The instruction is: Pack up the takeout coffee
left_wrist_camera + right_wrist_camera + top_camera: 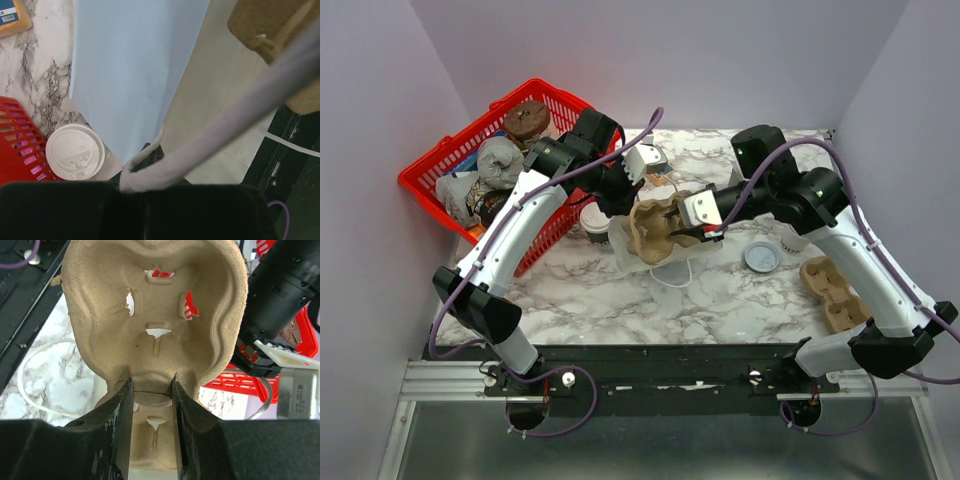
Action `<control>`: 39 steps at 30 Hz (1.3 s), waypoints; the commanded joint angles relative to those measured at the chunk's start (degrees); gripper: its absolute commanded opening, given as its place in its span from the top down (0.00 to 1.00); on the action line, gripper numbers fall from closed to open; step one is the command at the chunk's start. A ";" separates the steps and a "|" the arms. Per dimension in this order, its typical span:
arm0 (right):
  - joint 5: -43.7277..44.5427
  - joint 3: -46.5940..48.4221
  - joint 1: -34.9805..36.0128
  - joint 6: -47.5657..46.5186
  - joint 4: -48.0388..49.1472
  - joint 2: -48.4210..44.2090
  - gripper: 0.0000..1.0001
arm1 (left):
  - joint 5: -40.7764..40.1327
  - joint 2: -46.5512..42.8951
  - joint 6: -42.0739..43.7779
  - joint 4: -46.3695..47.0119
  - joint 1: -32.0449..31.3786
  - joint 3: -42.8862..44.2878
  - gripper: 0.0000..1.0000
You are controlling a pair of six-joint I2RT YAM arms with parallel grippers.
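The takeout coffee (593,223), dark brown with a white lid (75,151), stands on the marble between the red basket and a white paper bag (632,257). My left gripper (620,192) is shut on the bag's paper cord handle (150,162) and holds that side of the bag (130,65) up. My right gripper (705,232) is shut on the middle of a brown pulp cup carrier (155,315), its fingertips (120,395) pinching the bridge between the two cup wells. The carrier (660,228) hangs tilted at the bag's mouth. The cup stands free of both grippers.
A red basket (430,180) full of odds and ends sits at the back left. A loose grey-white lid disc (761,258), a lidless cup (791,241) and a second pulp carrier (832,292) lie on the right. The bag's other handle (670,278) lies looped on the table.
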 commanded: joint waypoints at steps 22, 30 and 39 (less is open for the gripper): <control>22.41 -13.29 6.83 -8.59 5.57 1.64 0.99 | 4.48 -2.55 -2.76 -0.53 -0.35 -1.97 1.00; 32.78 -10.22 9.21 -6.49 2.68 5.94 1.00 | 6.77 -3.16 -6.79 -0.18 -0.35 -3.37 1.00; 36.66 -7.77 10.62 -7.18 -2.50 8.58 1.00 | 8.88 -1.76 -10.05 0.35 -0.35 -2.67 1.00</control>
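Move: The right hand grips the brown cup carrier above the open paper bag, whose middle lies about 5 cm ahead, 2 cm left and 20 cm below. From the left hand, which holds the bag's far handle, the bag is roughly 3 cm back, 9 cm right and 12 cm below; the lidded coffee cup stands some 12 cm ahead, 8 cm left and 20 cm below. The loose lid lies about 10 cm ahead and 22 cm right of the right hand, 29 cm down. Keeping its pinch on the carrier, the right hand lowers it about 13 cm into the bag's mouth, dropping fastest early on, then creeping forward some 5 cm as well while the wrist rolls about 30 degrees so that the left-pointing fingers dip steeply downward. Meanwhile the left hand, still closed on the far handle, holds the bag up for it and eases 2 to 3 cm back towards the base, tilting slightly. ##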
